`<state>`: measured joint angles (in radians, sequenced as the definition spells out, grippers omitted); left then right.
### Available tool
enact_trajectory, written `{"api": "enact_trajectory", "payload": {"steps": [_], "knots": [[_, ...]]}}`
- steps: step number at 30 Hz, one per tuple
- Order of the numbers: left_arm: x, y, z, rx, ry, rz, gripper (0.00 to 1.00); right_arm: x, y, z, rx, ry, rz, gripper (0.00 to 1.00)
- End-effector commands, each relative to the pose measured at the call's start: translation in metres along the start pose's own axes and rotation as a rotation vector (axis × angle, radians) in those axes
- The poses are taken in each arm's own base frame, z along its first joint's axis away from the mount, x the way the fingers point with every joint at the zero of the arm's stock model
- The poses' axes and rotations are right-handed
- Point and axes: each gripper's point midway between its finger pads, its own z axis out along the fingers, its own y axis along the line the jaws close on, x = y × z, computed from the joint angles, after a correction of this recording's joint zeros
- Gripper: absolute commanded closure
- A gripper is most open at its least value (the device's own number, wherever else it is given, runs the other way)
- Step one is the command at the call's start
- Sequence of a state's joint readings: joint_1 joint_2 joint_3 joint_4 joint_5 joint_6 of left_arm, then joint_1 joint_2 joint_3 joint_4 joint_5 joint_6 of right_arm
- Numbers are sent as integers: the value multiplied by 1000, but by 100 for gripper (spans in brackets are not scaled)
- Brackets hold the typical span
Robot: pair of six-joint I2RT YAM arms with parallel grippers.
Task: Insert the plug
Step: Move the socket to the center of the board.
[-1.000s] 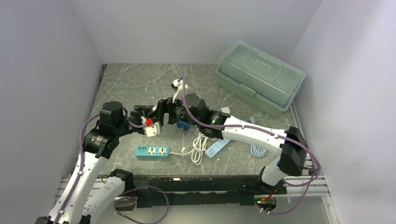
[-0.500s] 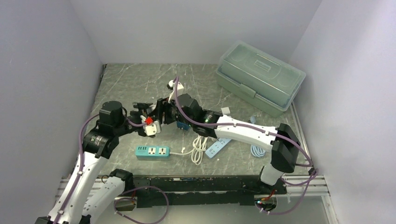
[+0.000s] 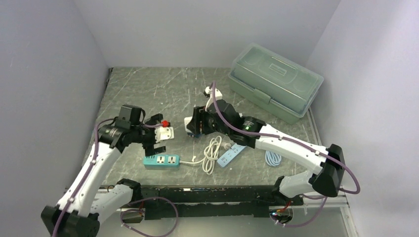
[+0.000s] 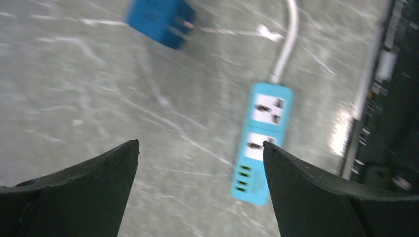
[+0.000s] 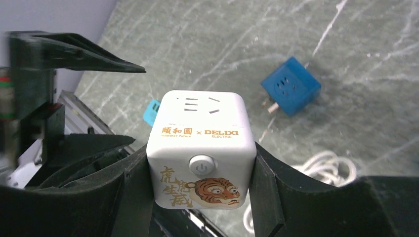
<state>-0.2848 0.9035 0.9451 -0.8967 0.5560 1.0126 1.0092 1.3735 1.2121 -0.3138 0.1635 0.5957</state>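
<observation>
My right gripper (image 5: 200, 165) is shut on a white socket cube (image 5: 200, 138) with a tiger picture, a power button and slots on its top face. It holds the cube (image 3: 190, 123) above the table's middle. A blue cube plug (image 5: 290, 85) with metal prongs lies on the table beyond it, and it shows blurred in the left wrist view (image 4: 160, 19). A teal power strip (image 3: 161, 160) lies near the front edge, with its sockets facing up (image 4: 262, 143). My left gripper (image 3: 162, 134) hangs open and empty above the strip's left end (image 4: 200, 143).
A coiled white cable (image 3: 212, 153) and a pale blue-white power strip (image 3: 230, 156) lie right of the teal strip. A green lidded toolbox (image 3: 274, 81) stands at the back right. A light blue cable coil (image 3: 272, 159) sits at the right front. Walls close in on three sides.
The white cube passed from my left gripper to my right. The right shut on it and drew back rightward. The left opened wide and pulled away downward.
</observation>
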Motion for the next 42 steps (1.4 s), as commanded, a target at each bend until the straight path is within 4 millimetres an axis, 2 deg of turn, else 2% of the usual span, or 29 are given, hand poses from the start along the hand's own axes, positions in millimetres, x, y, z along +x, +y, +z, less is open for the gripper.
{"api": "enact_trajectory", "payload": {"steps": [1,6,10,14,19,21,26,28,31,36,39,42], "knots": [[42,-64,2,325,143,-71,0,22,-10,-23,23,98,6,100],[70,-80,17,391,194,-40,0,55,-29,-32,85,226,1,100],[93,-86,29,431,299,-23,0,71,-43,-40,122,268,-4,100],[106,-82,43,412,387,-60,0,76,-50,-44,141,272,5,100],[121,-77,61,366,449,-32,1,78,-50,-41,131,278,21,100],[123,-77,66,362,463,-34,4,78,-52,-41,133,281,25,100],[130,-75,76,337,511,-55,19,77,-58,-44,128,280,56,100],[133,-75,80,328,536,-66,33,76,-63,-45,133,277,65,100],[137,-78,86,323,575,-88,48,71,-71,-48,140,263,77,100],[130,-87,99,335,606,-130,62,59,-85,-50,164,246,69,100],[122,-86,110,305,637,-167,82,46,-97,-51,184,230,60,100],[114,-84,121,281,648,-262,88,36,-109,-49,202,220,50,100]]}}
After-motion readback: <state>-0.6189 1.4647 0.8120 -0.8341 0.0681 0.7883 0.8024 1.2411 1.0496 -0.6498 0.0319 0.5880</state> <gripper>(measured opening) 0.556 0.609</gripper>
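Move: The teal strip lies on the table about 17 cm below the open left hand, 3 cm back and 3 cm to its left; the blue cube is some 11 cm ahead and 11 cm right of that hand, equally low. The right hand, already holding the white cube, has the white cord coil about 8 cm right, 2 cm back and 23 cm below, with the light-blue strip 7 cm farther right. Left hand sinks about 17 cm and pinches the teal strip; right hand carries the cube right and down. ##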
